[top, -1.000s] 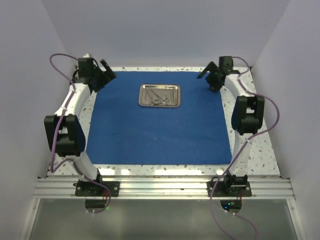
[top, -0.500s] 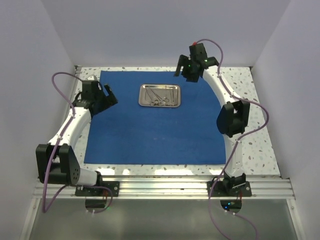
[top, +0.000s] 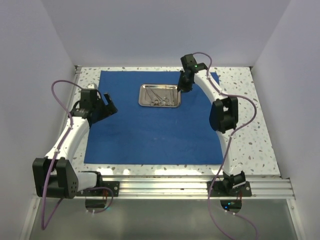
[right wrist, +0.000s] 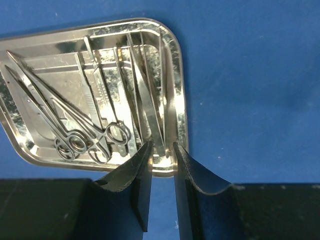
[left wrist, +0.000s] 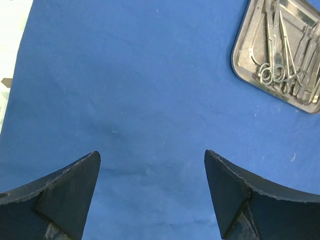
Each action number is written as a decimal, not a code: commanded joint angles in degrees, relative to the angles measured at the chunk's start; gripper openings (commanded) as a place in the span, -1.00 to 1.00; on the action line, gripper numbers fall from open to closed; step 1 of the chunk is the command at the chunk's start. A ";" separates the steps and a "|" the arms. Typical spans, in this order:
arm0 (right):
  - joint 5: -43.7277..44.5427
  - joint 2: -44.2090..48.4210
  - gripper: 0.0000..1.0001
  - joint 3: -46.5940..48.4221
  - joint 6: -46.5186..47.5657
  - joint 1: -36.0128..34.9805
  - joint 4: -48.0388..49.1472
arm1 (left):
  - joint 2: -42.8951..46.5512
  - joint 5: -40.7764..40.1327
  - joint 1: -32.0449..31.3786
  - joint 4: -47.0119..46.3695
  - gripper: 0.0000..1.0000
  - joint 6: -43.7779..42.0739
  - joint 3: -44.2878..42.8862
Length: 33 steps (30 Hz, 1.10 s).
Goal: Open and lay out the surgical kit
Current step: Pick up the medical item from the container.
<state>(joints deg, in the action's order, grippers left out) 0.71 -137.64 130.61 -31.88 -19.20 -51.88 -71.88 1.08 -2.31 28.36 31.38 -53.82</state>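
Observation:
The royal-blue cloth wrap (top: 155, 130) lies spread flat on the table. The steel tray (top: 141, 95) sits on its far middle and holds scissors (right wrist: 45, 107), forceps (right wrist: 102, 107) and tweezers (right wrist: 145, 100). My right gripper (top: 182, 86) hangs at the tray's right end. In the right wrist view the right gripper (right wrist: 163, 145) has its jaws a narrow gap apart, over the tray rim (right wrist: 178, 75), with the tweezers' end showing in the gap. My left gripper (top: 111, 102) is wide open and empty over the cloth's left part. In the left wrist view the left gripper (left wrist: 151, 157) has the tray (left wrist: 240, 55) at upper right.
The speckled tabletop (top: 245, 135) shows around the cloth on the right, far and left sides. Grey walls enclose the table on three sides. An aluminium rail (top: 160, 187) runs along the near edge with both arm bases.
My right gripper swung left from the cloth's far right corner to the tray's right end and narrowed its jaws. My left gripper drew back from the far left corner onto the cloth's left part.

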 commanded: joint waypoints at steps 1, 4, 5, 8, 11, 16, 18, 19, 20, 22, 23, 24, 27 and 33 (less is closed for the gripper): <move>1.84 -1.13 -0.46 4.48 0.24 -1.19 -1.73 | 0.86 0.41 0.11 -0.15 0.77 -2.28 0.56; 2.45 -3.24 -0.46 6.32 0.06 -1.54 -2.35 | 0.69 0.50 0.11 -0.15 0.77 -2.46 0.56; 2.37 -3.77 -0.46 7.02 -0.03 -1.54 -2.35 | 0.69 0.50 0.02 -0.15 0.77 -2.46 0.74; 2.63 -5.26 -0.46 7.91 -0.29 -1.72 -2.53 | 0.69 0.50 0.11 -0.23 0.77 -2.46 1.35; 3.42 -6.41 -0.46 8.44 -0.38 -2.07 -2.88 | 0.69 0.24 0.11 -0.32 0.76 -2.46 1.97; 4.82 -7.90 -0.46 8.88 -0.46 -2.07 -3.23 | 0.69 -0.11 0.11 -0.32 0.77 -2.63 2.23; 5.09 -8.69 -0.47 9.23 -0.38 -2.07 -3.32 | 0.60 -0.20 0.11 -0.32 0.77 -2.64 2.41; 5.26 -9.04 -0.47 9.40 -0.38 -2.24 -3.40 | 0.51 -0.29 0.11 -0.32 0.77 -2.64 2.41; 5.53 -9.57 -0.47 9.75 -0.38 -2.24 -3.49 | 0.51 -0.38 0.11 -0.24 0.76 -2.64 2.41; 6.58 -10.45 -0.48 10.37 -0.03 -2.85 -4.19 | 0.33 -0.55 0.11 -0.23 0.76 -2.55 2.41; 7.11 -10.80 -0.47 11.41 0.32 -3.03 -4.63 | 0.25 -0.55 0.11 -0.23 0.76 -2.55 2.41; 8.33 -11.76 -0.47 11.86 1.02 -3.30 -5.51 | 0.16 -0.64 0.11 -0.32 0.77 -2.46 2.49; 11.05 -13.43 -0.48 13.62 2.17 -4.44 -7.26 | 0.07 -0.73 0.11 -0.32 0.77 -2.37 2.84; 14.93 -15.90 -0.56 14.85 4.45 -6.37 -10.52 | -0.46 -0.82 0.11 -0.41 0.77 -2.37 3.20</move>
<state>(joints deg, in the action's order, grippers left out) 11.75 -150.74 143.85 -29.50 -24.51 -57.45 -71.99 0.99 -2.31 28.45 30.33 -51.18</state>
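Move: Just below the nearly shut right fingers is the rightmost slender instrument in the tray: its middle lies about 3 cm ahead, 2 cm left and 6 cm down. The tweezers lie roughly 1 cm left of it, a scalpel handle some 3 cm left of it, both about level with it lengthwise; the tray's middle is about 10 cm left and 3 cm ahead of the hand. From the left hand, the slender instrument lies some 22 cm ahead, 28 cm right and 12 cm below. Lowering into the right end of the tray, the right hand sinks about 6 cm and shifts some 2 cm left, most of the descent coming before a last small leftward slide. It rolls about 10 degrees, its left side dipping, and brings the slightly parted fingertips down astride the slender instrument, their gap narrowing only a little at the end. ##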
